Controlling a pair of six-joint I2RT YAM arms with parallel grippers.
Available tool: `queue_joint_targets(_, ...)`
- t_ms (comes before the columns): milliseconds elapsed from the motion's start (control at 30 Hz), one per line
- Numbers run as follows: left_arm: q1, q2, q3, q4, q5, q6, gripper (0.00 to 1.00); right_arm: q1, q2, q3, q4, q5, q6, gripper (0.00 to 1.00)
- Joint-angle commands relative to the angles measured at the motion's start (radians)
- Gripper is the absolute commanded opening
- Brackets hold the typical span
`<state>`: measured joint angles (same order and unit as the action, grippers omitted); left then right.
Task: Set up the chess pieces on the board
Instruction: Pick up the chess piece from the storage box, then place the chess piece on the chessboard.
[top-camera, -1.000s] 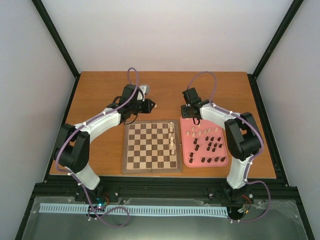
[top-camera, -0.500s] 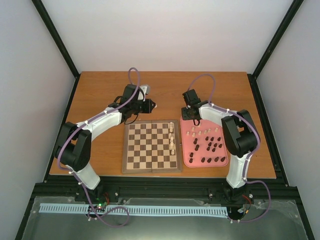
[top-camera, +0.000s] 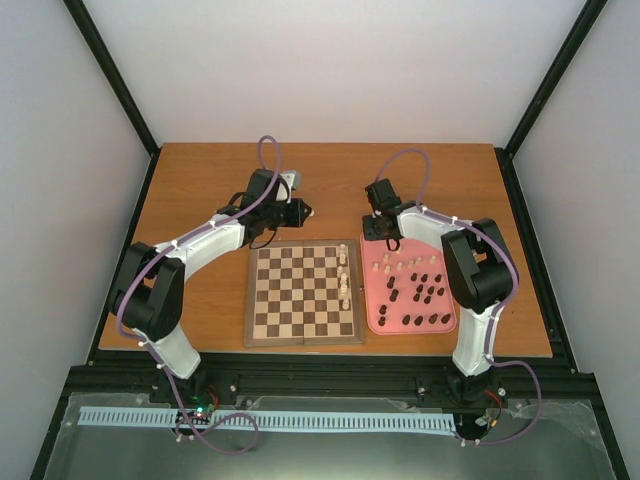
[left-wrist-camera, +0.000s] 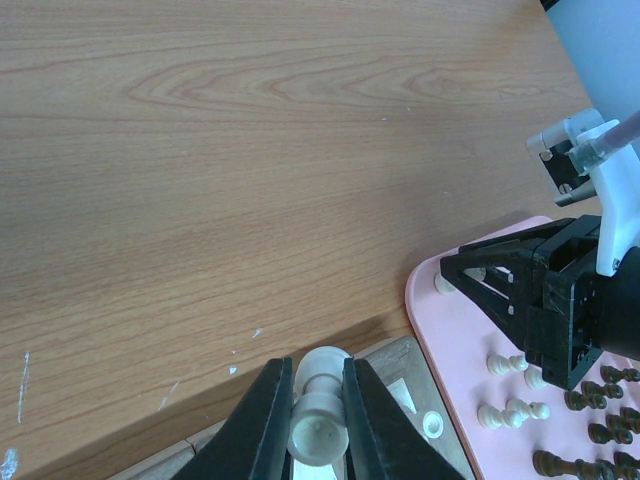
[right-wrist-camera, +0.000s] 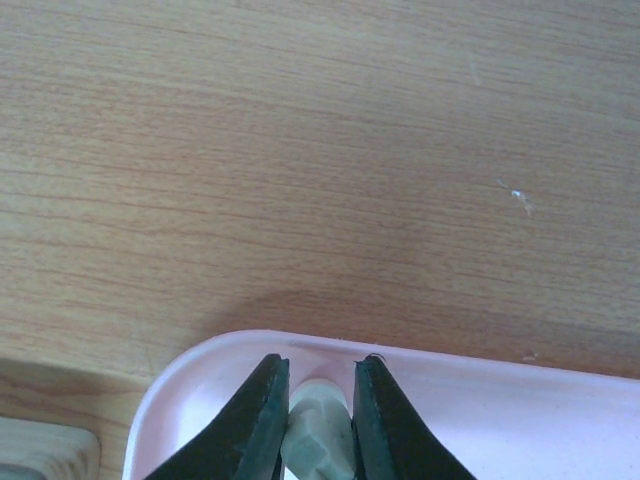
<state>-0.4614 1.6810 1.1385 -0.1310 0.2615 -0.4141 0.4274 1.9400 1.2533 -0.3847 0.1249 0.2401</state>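
Note:
The board (top-camera: 305, 341) lies at the middle of the table, with several cream chess pieces (top-camera: 343, 275) standing along its right column. My left gripper (top-camera: 300, 211) hovers beyond the middle of the board's far edge, shut on a cream piece (left-wrist-camera: 320, 425) held lying between the fingers. Down in the far left corner of the pink tray (top-camera: 375, 318), my right gripper (top-camera: 385, 236) is shut on a cream piece (right-wrist-camera: 318, 430). In the right wrist view that piece sits between the jaws just inside the tray rim (right-wrist-camera: 480, 400). Cream and dark pieces (top-camera: 425, 290) lie loose in the tray.
Bare wooden table (top-camera: 330, 170) stretches beyond the board and tray. The two grippers are close together, and the right gripper (left-wrist-camera: 540, 290) shows in the left wrist view over the tray corner (left-wrist-camera: 450, 320). Black frame posts stand at the table's back corners.
The right gripper's jaws have closed on the cream piece in the tray's far left corner. The left arm has hardly moved and still holds its piece.

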Motion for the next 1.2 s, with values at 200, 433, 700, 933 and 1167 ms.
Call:
queue_joint_targets(200,-0.002,0.003,0.041,-0.009,0.002,0.018,0.01,0.028,-0.154,-0.014,-0.035,0.003,0.035,0.14)
queue_joint_targets(433,-0.001,0.0,0.041,-0.012,0.004,0.019,0.01,0.193,-0.334,-0.045,-0.16,0.096,0.056,0.14)
queue_joint_targets(700,-0.002,-0.004,0.049,-0.021,-0.008,0.026,0.01,0.439,-0.581,-0.161,-0.31,0.16,0.104,0.14)
queue_joint_targets(933,-0.002,-0.008,0.042,-0.019,-0.007,0.024,0.01,0.568,-0.765,-0.313,-0.359,0.091,0.184,0.14)
queue_joint_targets(1167,-0.002,-0.007,0.04,-0.016,-0.008,0.02,0.01,0.639,-0.745,-0.428,-0.293,0.083,0.24,0.14)
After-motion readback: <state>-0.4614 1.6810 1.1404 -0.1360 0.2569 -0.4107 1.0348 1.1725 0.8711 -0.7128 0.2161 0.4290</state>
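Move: The white piece already between the right fingers, at the storage box's far left corner, is bound for an empty square near the chessboard's near right corner, roughly 22 cm back and 9 cm left, about 2 cm lower. The nearest placed white piece stands some 19 cm back and 8 cm left of the right hand, a pair of dark pieces about 22 cm back and 2 cm right. From the left hand that empty square lies some 24 cm back, 11 cm right and 13 cm down. The gripped white piece is lifted out of the storage box by the right hand and carried back some 24 cm, first rising about 14 cm and swinging left over the board's right edge, then sinking about 4 cm towards the empty square at the near right corner. The wrist turns counter-clockwise some 20 degrees; the fingers keep their pinch. ##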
